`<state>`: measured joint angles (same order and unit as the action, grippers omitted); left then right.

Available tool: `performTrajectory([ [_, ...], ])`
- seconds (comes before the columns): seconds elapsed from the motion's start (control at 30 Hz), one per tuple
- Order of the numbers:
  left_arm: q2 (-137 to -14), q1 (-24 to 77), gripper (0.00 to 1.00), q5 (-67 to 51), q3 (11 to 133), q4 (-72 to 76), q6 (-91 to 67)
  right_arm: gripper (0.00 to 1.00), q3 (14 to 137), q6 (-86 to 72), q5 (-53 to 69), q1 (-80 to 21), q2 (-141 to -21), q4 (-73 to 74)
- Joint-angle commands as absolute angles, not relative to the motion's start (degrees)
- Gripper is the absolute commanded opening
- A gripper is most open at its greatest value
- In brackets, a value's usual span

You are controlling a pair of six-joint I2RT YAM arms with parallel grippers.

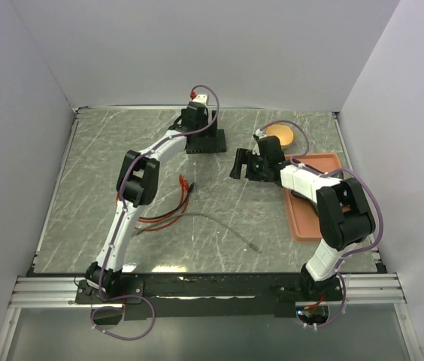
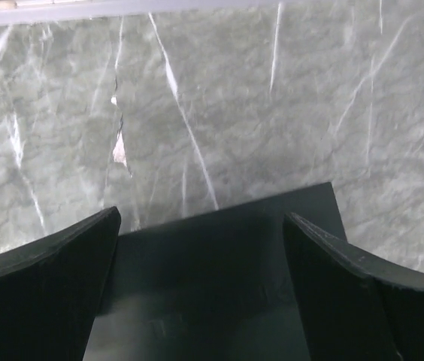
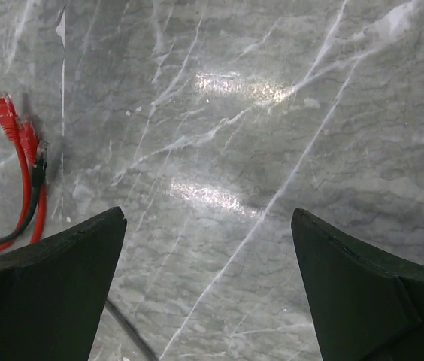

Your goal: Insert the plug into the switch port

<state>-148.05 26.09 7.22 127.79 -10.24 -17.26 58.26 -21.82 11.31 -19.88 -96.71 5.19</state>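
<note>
The flat black box (image 1: 214, 141) lies at the back middle of the table; its row of ports can be made out. My left gripper (image 1: 199, 140) hangs over it, open. In the left wrist view the box's top (image 2: 219, 286) fills the space between the fingers of the gripper (image 2: 201, 248). Red cables with plugs (image 1: 184, 183) lie left of centre. My right gripper (image 1: 237, 165) is open and empty above bare table, right of the plugs. The right wrist view shows its gripper (image 3: 208, 226) and the red plugs (image 3: 7, 113) at far left with a black plug (image 3: 40, 156).
A grey cable (image 1: 227, 226) lies on the near middle of the table. An orange tray (image 1: 302, 218) sits at the right under the right arm. An orange disc (image 1: 280, 135) lies behind it. Walls close in the back and sides.
</note>
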Motion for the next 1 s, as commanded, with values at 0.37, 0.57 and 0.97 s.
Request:
performTrajectory([
  [0.37, -131.5, 28.3, 0.99, 6.7, 101.5, -10.2, -14.5, 0.99, 65.7, -21.1, 16.7, -19.1, -101.0, 0.8],
  [0.57, -122.6, 27.6, 0.96, 11.3, 91.7, -7.3, -18.5, 0.99, 77.2, -22.0, 15.5, -19.0, -109.3, 3.8],
  [0.97, -102.2, 26.6, 0.96, 9.7, 74.5, -6.3, -24.2, 0.99, 103.7, -24.3, 18.6, -18.5, -127.7, 13.4],
])
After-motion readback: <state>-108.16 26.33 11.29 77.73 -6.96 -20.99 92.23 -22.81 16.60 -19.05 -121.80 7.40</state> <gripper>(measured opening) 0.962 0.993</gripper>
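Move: Just under the open left fingers lies the switch: its far edge is about level with the tips, its middle some 5 cm back, 2 cm to the left and a couple of centimetres below. From the right hand, the switch lies about 18 cm ahead, 12 cm to the left and 4 cm lower. The red plug ends lie some 3 cm ahead and 18 cm left of the right hand, the yellow bowl roughly 21 cm ahead and 15 cm to its right. Dragging the switch back with open fingertips, the left hand pulls about 15 cm towards the base and, mostly later, 8 cm left. It sinks slightly, rolls its left side up a little, then lifts some 5 cm clear at the end. The right hand, open and empty, hangs back at first, then reaches about 13 cm forward and 5 cm left towards the switch's right side. ##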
